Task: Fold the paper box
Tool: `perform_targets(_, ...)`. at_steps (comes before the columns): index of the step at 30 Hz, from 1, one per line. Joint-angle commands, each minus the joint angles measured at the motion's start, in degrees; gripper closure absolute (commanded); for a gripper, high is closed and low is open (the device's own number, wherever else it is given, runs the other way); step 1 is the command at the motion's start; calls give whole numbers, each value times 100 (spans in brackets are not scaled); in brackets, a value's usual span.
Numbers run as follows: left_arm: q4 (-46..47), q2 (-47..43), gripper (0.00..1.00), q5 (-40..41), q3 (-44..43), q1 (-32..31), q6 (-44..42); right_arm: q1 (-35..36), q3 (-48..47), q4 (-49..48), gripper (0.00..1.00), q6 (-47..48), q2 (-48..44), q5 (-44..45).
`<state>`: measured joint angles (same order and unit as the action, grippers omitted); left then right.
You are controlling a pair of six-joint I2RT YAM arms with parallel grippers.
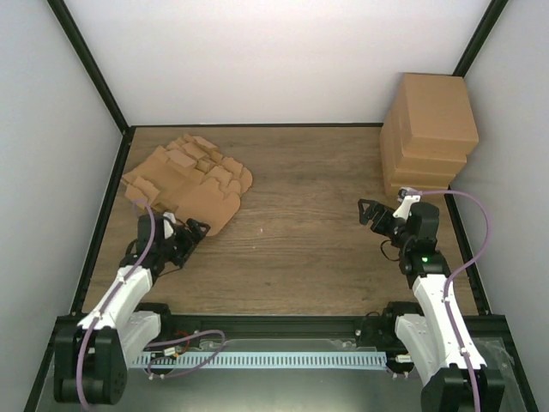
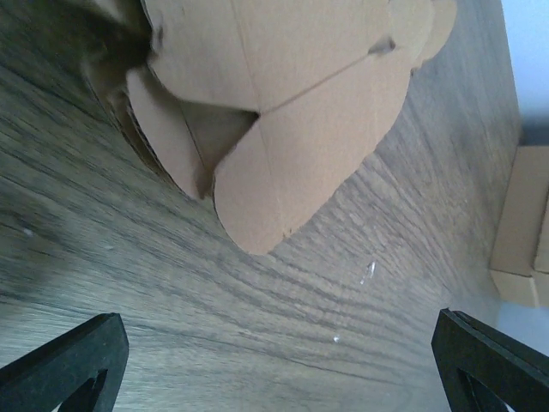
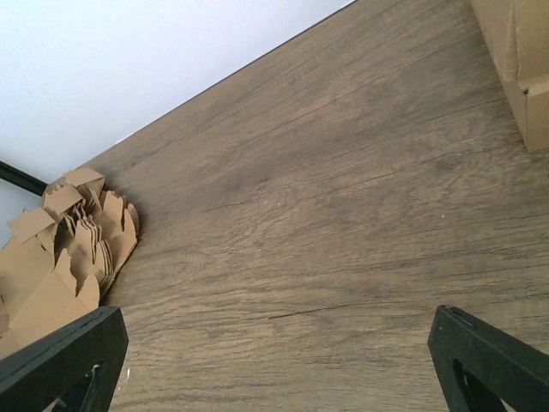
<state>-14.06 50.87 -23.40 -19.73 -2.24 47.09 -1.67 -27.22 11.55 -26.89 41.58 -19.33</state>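
Observation:
A pile of flat brown paper box blanks [image 1: 189,180] lies at the far left of the wooden table. My left gripper [image 1: 190,233] sits just in front of the pile's near edge, open and holding nothing. In the left wrist view a rounded flap of the top paper box blank [image 2: 283,146] lies ahead of the open left gripper [image 2: 279,369], apart from both fingers. My right gripper [image 1: 371,213] hovers at the right side, open and empty. In its wrist view, the right gripper [image 3: 279,365] shows only bare wood between its fingers, with the pile [image 3: 60,257] far off to the left.
A stack of folded brown boxes [image 1: 429,137] stands at the back right corner, close behind the right arm; it also shows as boxes [image 3: 519,60] in the right wrist view. White walls with black frame rails [image 1: 94,77] enclose the table.

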Motion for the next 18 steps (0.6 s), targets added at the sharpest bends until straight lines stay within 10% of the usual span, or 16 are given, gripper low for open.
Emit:
perform_targets(1, 642, 563, 0, -938, -196, -53, 606, 27, 27, -99, 0, -86, -91, -102)
perform_targets(8, 539, 1324, 2, -950, -469, -111, 529, 27, 28, -178, 0, -119, -24, -164)
perform_targets(18, 1288, 1864, 40, -920, -348, -110, 739, 27, -11, -144, 0, -16, -50, -74)
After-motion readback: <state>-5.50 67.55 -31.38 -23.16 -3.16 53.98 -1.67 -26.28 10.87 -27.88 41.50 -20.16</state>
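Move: The near flap tip of the flattened paper box, its closest corner, lies about 5 cm ahead of the wide-open left hand, roughly 2 cm to its right and 6 cm below. The rest of the flat stack spreads beyond, its middle some 17 cm ahead and 4 cm to the left of the hand; a white fleck on the table sits about 16 cm right and 4 cm ahead. From the right hand the flap tip is about 41 cm left, nearly level in reach, and some 16 cm lower. No contact is visible yet as the left hand closes in on the box's near flap tip, first swinging right about 2.5 cm while sinking, then easing forward and down some 2 cm. Its left side dips and the fingers tip further down, roughly 10 degrees each, and late on they close by about a third. ##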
